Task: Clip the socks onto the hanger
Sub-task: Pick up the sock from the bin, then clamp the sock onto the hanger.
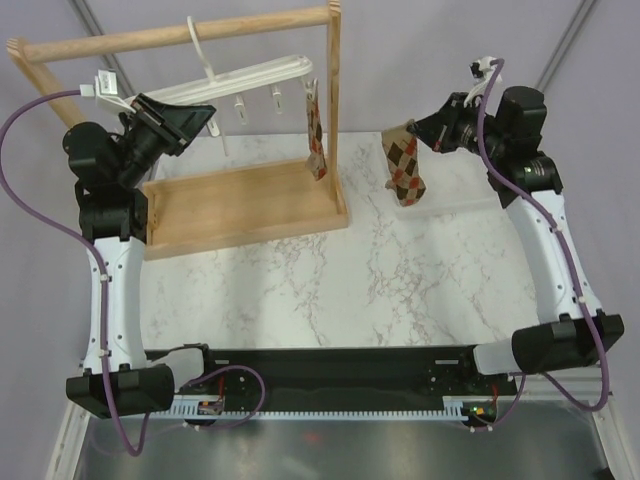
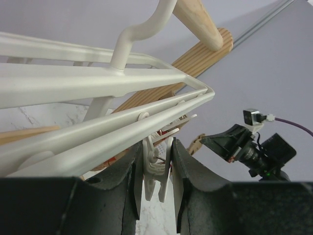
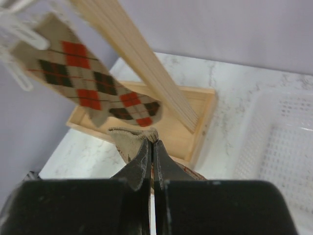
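The white hanger (image 1: 262,73) hangs by its hook from the wooden rack's top bar. One argyle sock (image 1: 316,135) hangs from a clip at the hanger's right end; it also shows in the right wrist view (image 3: 83,83). My left gripper (image 1: 203,116) is up at the hanger, and in the left wrist view its fingers (image 2: 188,171) press both sides of a white clip (image 2: 157,169). My right gripper (image 1: 428,133) is shut on the cuff of the second sock (image 1: 404,166), which dangles above the table right of the rack. The cuff (image 3: 133,137) is pinched at the fingertips.
The wooden rack (image 1: 240,205) has a flat base tray and an upright post (image 3: 142,63) between the two socks. A white perforated basket (image 3: 288,142) sits on the marble table at the back right.
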You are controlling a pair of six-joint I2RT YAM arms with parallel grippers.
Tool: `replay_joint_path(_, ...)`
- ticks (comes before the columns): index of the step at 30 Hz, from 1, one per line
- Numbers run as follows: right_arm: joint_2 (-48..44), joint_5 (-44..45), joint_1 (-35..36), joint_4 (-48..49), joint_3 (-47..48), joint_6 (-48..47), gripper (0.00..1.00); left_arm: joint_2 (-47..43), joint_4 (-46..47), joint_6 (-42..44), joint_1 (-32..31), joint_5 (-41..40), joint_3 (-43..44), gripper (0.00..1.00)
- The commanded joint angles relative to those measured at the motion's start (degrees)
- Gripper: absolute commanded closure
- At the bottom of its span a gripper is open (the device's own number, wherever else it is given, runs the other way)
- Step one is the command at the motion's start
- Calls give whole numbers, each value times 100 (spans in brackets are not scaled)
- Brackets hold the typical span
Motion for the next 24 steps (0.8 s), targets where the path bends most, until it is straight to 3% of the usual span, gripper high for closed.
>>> replay_joint_path(1, -519, -721, 183, 485, 193, 607, 100, -231, 438, -343, -15, 504, -21, 98)
replay_joint_path(7, -713, -618, 1211, 819, 439, 1266, 100, -231, 482, -404, -6, 539, -249, 98)
replay_joint_path(8, -730, -461, 1447, 881, 413, 1381, 100, -249, 1030, -874, -15, 739, -267, 98)
replay_joint_path(12, -669, -100, 2116, 1635, 132, 1918, 100, -258, 1035, -949, -6, 706, -258, 98)
replay_joint_path(17, 51, 726, 3310, 1804, 517, 2015, 100, -258, 991, -1133, -15, 662, -197, 98)
replay_joint_path(24, 1158, 1438, 4059, 1866, 1597, 2243, 100, -284, 886, -1055, -15, 671, -170, 98)
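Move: The clip squeezed in my left fingers is about 36 cm to the left of my right hand, roughly 8 cm nearer my base and 10 cm higher. On the way, the sock already hanging lies some 17 cm left and 3 cm ahead, about level; the stand's right post is 14 cm left and 8 cm ahead. The sock in my right hand hangs some 34 cm right of my left hand, 7 cm ahead and 17 cm lower. I carry the sock, still pinched by its cuff, from above the bin's left edge towards the clip in my left fingers: first back and up about 10 cm each, then sweeping left in front of the hung sock to 27 cm in all, sinking some 3 cm at the end. My right hand swings about 30 degrees counter-clockwise, its left side rising; my left keeps the clip squeezed, rolling slightly. ##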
